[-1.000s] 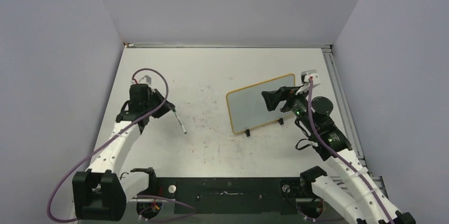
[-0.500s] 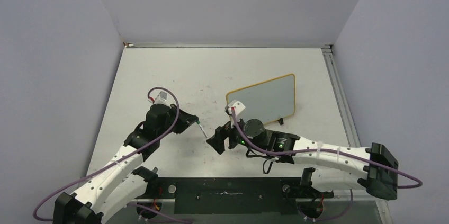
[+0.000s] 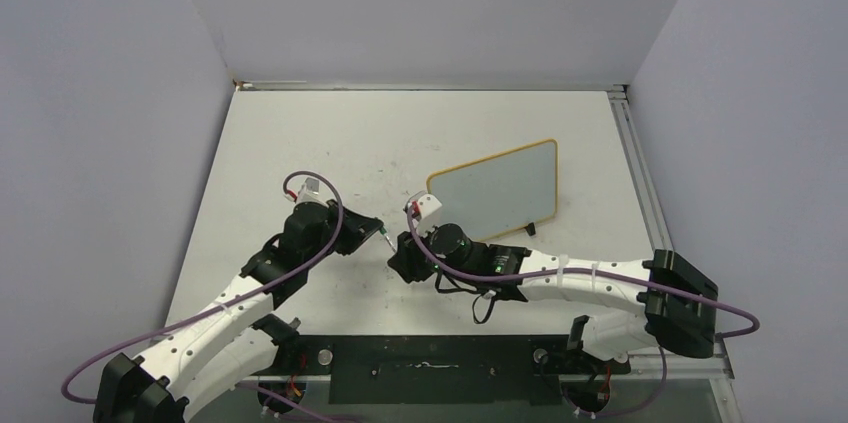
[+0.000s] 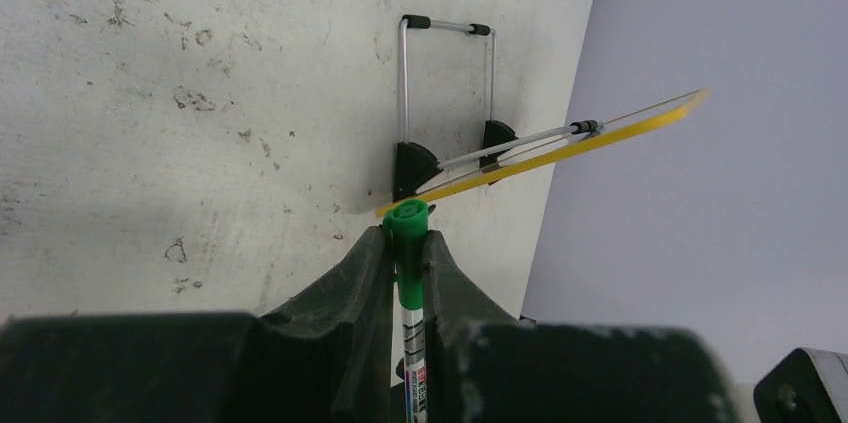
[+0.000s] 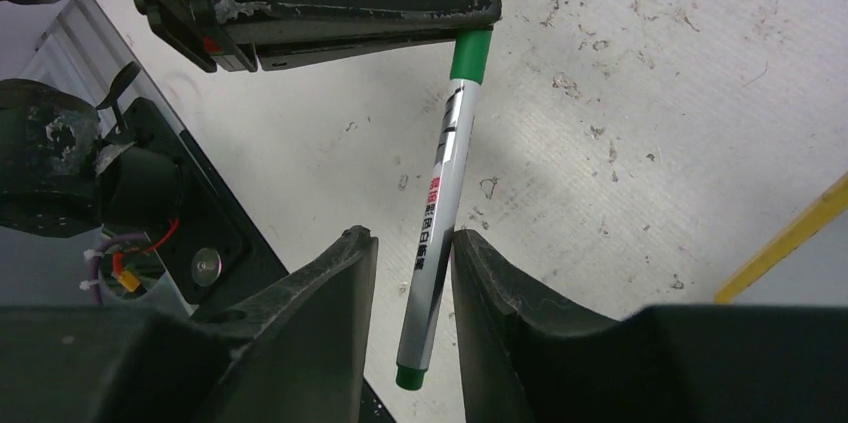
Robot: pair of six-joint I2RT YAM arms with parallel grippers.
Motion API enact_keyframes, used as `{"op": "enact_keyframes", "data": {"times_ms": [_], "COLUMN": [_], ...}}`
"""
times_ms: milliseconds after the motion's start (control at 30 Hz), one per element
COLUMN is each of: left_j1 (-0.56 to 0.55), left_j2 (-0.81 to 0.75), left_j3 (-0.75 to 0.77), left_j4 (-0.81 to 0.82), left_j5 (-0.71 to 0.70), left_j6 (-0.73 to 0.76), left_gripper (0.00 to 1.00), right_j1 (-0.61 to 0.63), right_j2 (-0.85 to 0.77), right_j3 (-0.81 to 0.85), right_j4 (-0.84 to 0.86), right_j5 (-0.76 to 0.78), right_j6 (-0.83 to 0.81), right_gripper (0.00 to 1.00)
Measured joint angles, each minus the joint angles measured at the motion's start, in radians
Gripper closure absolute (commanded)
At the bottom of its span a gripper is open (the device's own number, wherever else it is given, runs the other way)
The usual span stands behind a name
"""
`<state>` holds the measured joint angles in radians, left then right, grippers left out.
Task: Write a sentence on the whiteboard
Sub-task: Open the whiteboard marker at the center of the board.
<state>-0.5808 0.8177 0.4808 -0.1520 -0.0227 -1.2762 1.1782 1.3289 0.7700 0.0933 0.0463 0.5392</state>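
Observation:
The whiteboard (image 3: 495,198) stands tilted on its feet at the table's middle right, and its face shows no sentence in the top view. Its yellow rim shows edge-on in the left wrist view (image 4: 600,128) and at the right of the right wrist view (image 5: 790,243). My left gripper (image 4: 405,233) is shut on the green cap of a silver marker (image 5: 440,203), held above the table left of the board (image 3: 384,236). My right gripper (image 5: 410,238) straddles the marker's barrel. One finger touches it and a gap remains at the other.
The board's wire stand (image 4: 445,73) with black feet rests on the stained white table (image 3: 330,143). A black base plate (image 3: 430,363) runs along the near edge, a metal rail (image 3: 640,173) along the right edge. Grey walls enclose three sides.
My right arm swung left from the whiteboard to the marker and its jaws narrowed around the barrel. My left arm carried the marker right, toward the table's middle.

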Motion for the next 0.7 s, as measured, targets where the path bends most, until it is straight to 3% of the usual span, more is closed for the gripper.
{"op": "enact_keyframes", "data": {"times_ms": [133, 200, 233, 367, 433, 600, 700], "left_j1": [-0.002, -0.002, -0.002, 0.0, 0.0, 0.0, 0.0], "left_j2": [-0.01, -0.023, -0.027, -0.032, -0.032, -0.032, -0.032], "left_j3": [-0.007, -0.011, -0.013, -0.014, -0.005, 0.155, 0.293], "left_j4": [0.001, 0.0, 0.0, 0.007, -0.008, -0.163, -0.221], "left_j5": [-0.006, -0.016, -0.019, -0.005, 0.01, -0.014, -0.02], "left_j6": [-0.01, -0.011, -0.011, 0.025, 0.079, 0.325, 0.512], "left_gripper": [1.0, 1.0, 0.92, 0.37, 0.25, 0.22, 0.28], "right_j1": [0.0, -0.003, -0.006, -0.005, -0.005, -0.051, -0.137], "right_j2": [0.031, 0.039, 0.039, 0.039, 0.036, -0.038, -0.083], "right_j3": [0.011, 0.012, 0.012, 0.032, 0.053, 0.084, 0.125], "right_j4": [0.003, -0.005, -0.006, -0.037, -0.069, -0.206, -0.316], "right_j5": [0.011, 0.041, 0.042, 0.048, 0.048, -0.055, -0.174], "right_j6": [0.004, 0.013, 0.017, 0.016, 0.015, -0.008, -0.039], "right_gripper": [0.94, 0.95, 0.95, 0.95, 0.95, 0.95, 0.95]}}
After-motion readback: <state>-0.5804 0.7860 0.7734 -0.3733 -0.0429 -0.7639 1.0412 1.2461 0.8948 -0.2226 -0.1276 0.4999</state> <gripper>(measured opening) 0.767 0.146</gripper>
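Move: The left hand's shut fingers still hold the marker by its green cap, the marker's middle about 5 cm back and 2 cm right of them, at their height. That middle lies roughly 4 cm ahead and 1 cm left of the right hand at about the same height, the tail end of the barrel already between its half-open fingers. The whiteboard's middle is some 20 cm ahead, 22 cm right and 7 cm below the right hand. The right hand eases down and forward about 1 cm as its fingers close and pinch the lower barrel, while the left stays put and keeps its hold on the cap. Then the left fingers spread wide, let go of the cap and rise about 8 cm away from it, tipping up and rolling left side up some 20 degrees each, as the right hand keeps its pinch and draws the marker about 3.5 cm right and a few centimetres up. ##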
